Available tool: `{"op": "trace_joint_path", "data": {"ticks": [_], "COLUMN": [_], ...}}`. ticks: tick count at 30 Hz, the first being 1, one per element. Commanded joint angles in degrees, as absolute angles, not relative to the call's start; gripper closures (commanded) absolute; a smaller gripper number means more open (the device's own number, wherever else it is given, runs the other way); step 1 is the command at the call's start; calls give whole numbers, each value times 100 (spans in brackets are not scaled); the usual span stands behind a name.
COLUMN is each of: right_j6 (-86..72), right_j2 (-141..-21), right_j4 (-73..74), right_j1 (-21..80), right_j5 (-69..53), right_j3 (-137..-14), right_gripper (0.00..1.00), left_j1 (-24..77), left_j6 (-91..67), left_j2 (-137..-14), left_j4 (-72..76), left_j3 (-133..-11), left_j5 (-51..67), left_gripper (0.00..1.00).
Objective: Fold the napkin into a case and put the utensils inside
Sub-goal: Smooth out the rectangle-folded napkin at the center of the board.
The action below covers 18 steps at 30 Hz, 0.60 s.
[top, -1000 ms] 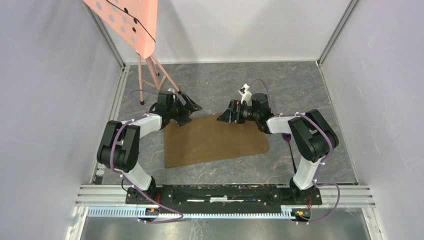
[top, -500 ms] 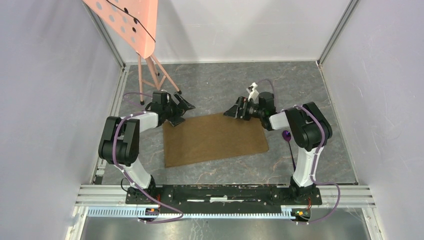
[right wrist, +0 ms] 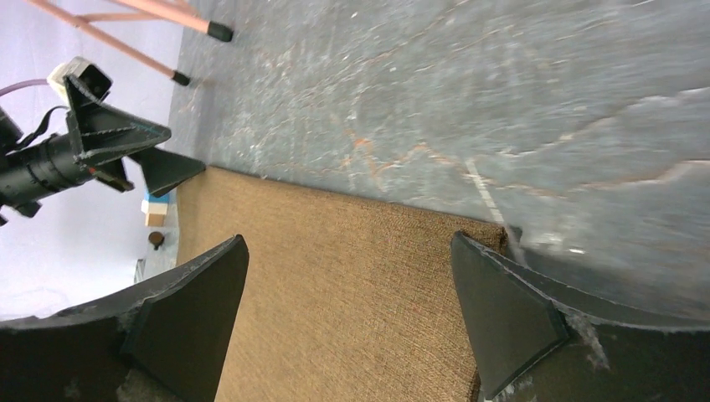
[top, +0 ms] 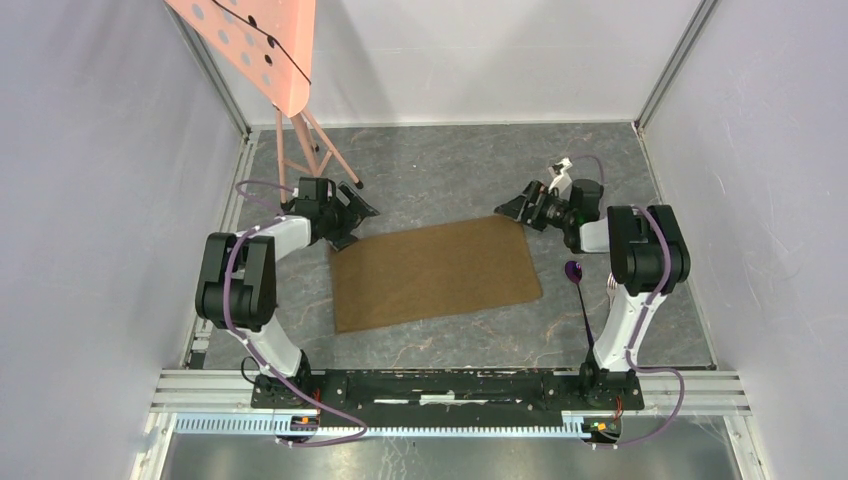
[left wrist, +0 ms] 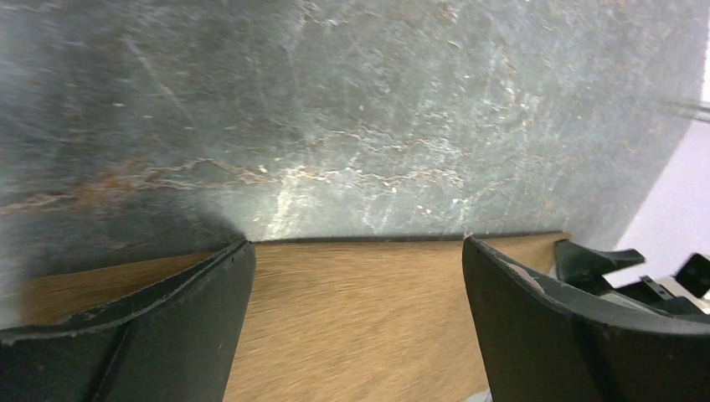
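Observation:
The tan-brown napkin (top: 435,272) lies flat and unfolded on the grey table. My left gripper (top: 358,228) hovers open at its far left corner. In the left wrist view the napkin (left wrist: 352,327) fills the gap between the left gripper's (left wrist: 356,244) fingers, with its far edge level with the tips. At the far right corner my right gripper (top: 512,208) stands open, and the right wrist view shows the napkin (right wrist: 335,301) under the open right gripper (right wrist: 347,243). The utensils lie right of the napkin: a purple-ended one (top: 575,271) and a pale one (top: 612,287) partly hidden by the right arm.
A pink perforated board (top: 255,50) on thin legs (top: 300,150) stands at the back left. Grey walls close in the table on three sides. A metal rail (top: 450,385) runs along the near edge. A small blue-and-wood block (right wrist: 156,209) sits beyond the napkin's left side.
Both grippers have moved outward along the napkin's far edge, the left one leftward and the right one rightward to the corners. The napkin's far right corner still lies in about the same place.

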<state>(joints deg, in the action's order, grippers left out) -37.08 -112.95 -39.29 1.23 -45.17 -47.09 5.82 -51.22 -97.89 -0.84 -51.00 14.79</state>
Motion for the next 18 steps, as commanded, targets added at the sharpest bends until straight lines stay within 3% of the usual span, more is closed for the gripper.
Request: {"op": "trace_joint_path", "data": {"ticks": [1, 11, 18], "right_j6": [-3105, -1986, -2232], "right_j2": [-11196, -9344, -8609], "right_j4": [-2876, -963, -1131], "right_j1": [-255, 548, 1081], "right_j5": [-3961, -3285, -3676], "right_j3": [-4840, -4745, -3978], "right_gripper": [2, 2, 2], "left_j1": [476, 466, 466], "left_j6": [-4517, -4322, -4380], "left_j2": [-9676, -8694, -9101], "left_j4": [-1136, -1949, -1837], "left_j3": [-5533, -5938, -5697], "left_j5": [906, 1846, 1976], "left_gripper": [0, 0, 0]}}
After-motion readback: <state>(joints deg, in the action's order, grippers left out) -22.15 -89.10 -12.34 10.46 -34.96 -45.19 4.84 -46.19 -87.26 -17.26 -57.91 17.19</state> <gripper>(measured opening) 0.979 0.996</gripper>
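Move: Back and inward from both open hands, which are down at its two far corners, lies the napkin: its middle is some 8 cm back and 15 cm right of the left hand, and about 11 cm back and 16 cm left of the right hand, 2 cm below either. The easel's nearest foot stands about 10 cm ahead of the left hand, the purple spoon some 22 cm back and 15 cm right of the right one. Finishing the outward smoothing strokes along the far edge, the right hand slides about 3.5 cm right with fingertips on the napkin's corner while the left slides 1.5 cm left. Then both come free with fingers open: the left rises about 7.5 cm almost straight up; the right lifts 6 cm, swings back and left over the napkin, and rolls some 15 degrees, left side down. ##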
